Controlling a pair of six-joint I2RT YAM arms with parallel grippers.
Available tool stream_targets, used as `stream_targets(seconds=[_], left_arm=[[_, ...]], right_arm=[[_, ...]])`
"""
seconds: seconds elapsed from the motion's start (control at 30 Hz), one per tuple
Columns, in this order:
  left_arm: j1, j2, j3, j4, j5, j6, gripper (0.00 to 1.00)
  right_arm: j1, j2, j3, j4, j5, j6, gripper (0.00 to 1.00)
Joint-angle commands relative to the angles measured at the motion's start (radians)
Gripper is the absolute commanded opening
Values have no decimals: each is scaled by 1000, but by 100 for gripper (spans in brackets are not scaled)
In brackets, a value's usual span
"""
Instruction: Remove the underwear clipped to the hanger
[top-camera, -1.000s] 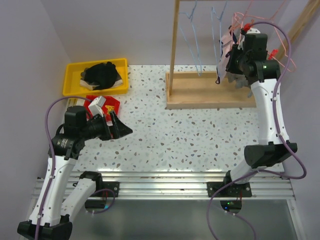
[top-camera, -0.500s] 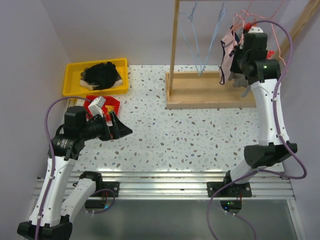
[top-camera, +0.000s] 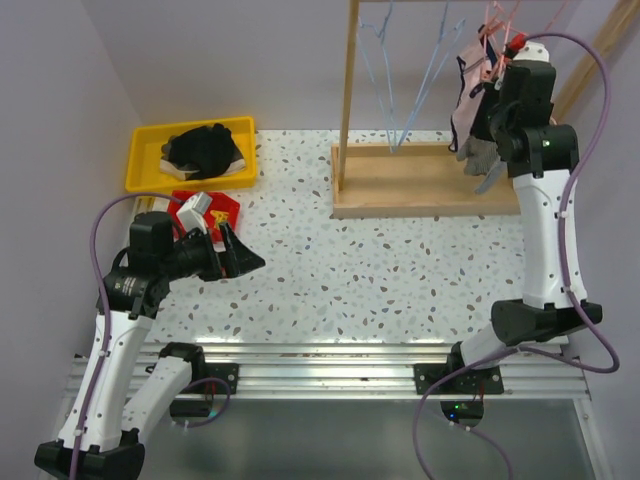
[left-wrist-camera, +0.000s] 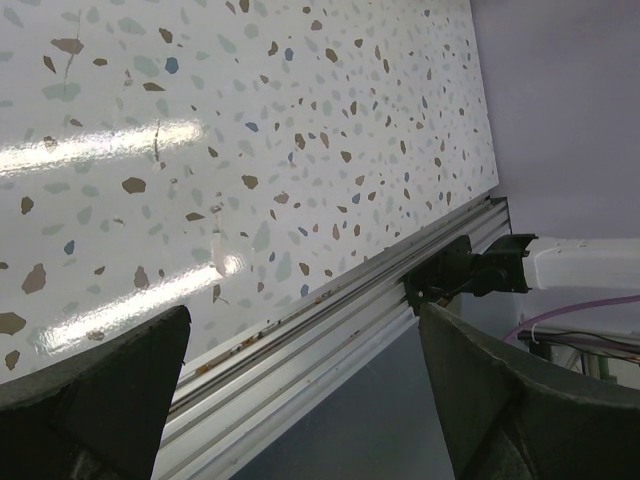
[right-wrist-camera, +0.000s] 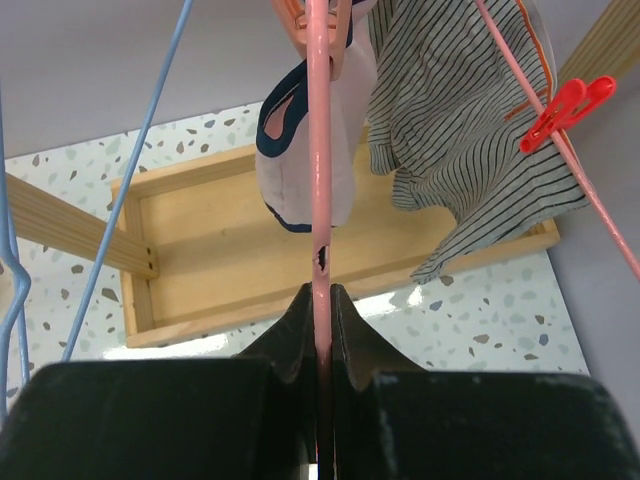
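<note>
Both briefs of the underwear hang from separate pink hangers (right-wrist-camera: 318, 150) at the back right. One is pale pink with dark trim (right-wrist-camera: 345, 150), held by an orange clip (right-wrist-camera: 338, 40). The other is grey with fine stripes (right-wrist-camera: 460, 140). My right gripper (right-wrist-camera: 320, 300) is shut on one hanger's thin pink bar just below the pale brief. From above, that gripper (top-camera: 497, 82) is high beside the hanging underwear (top-camera: 466, 95). My left gripper (top-camera: 243, 260) hovers open over the left of the table, and the left wrist view shows nothing between its fingers (left-wrist-camera: 90, 390).
A wooden rack (top-camera: 420, 185) with a tall post stands at the back, with blue hangers (top-camera: 398, 120) on it. A red clip (right-wrist-camera: 565, 108) sits on a pink wire at right. A yellow bin (top-camera: 145, 165) holds black clothing (top-camera: 205, 148), and a red box (top-camera: 225, 205) lies beside it.
My right gripper has shut on one pink hanger bar and moved right and up, carrying the hanger and pale brief with it. The left arm has not moved.
</note>
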Motion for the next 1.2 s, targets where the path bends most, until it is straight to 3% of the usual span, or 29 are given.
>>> stream_targets(seconds=[0.0,0.17,0.33,0.57,0.77,0.87,1.03,1.17], left_arm=[[-7,-2,21,12,0,29,100],[-7,9,34,27,11,28,100],[-7,29,57,49,32,19,100],[-10,28,25,87,95,-26,100],[-36,0,-91,186,186,-122,100],[-51,-21,-157,269,216,-207,100],[-120,-11,-233,403,219,-346,100],[-204,24,-248,508,166,-449,100]], right_arm=[[4,-101,-43,55,38,16,0],[4,-294,-187,35,38,36,0],[5,-457,-345,-60,-68,78,0],[4,-798,-734,-233,-269,181,0],[2,-1100,-1023,-347,-574,306,0],[-24,-1210,-1092,-402,-685,313,0],[-142,-1257,-1122,-513,-896,204,0],[-154,-1283,-1134,-537,-895,223,0]])
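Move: I already hold the pink hanger, with the pink underwear clipped to it about 12 cm ahead of my right hand and 2 cm left. The open space over the table's near edge lies some 34 cm back, 10 left and 20 below. The blue hangers are about 8 cm ahead, 12 left; the striped cloth is 15 ahead, 7 right. From my left hand the underwear is about 33 cm ahead, 42 right. Fingers still shut on the pink hanger, my right hand draws it straight back from the rack, then keeps coming back while sinking about 20 cm and bearing left, some 35 cm back in all, rolling its left side up and turning counter-clockwise before it slows over the near edge. My open left hand shifts about 5 cm right, towards the incoming underwear. ##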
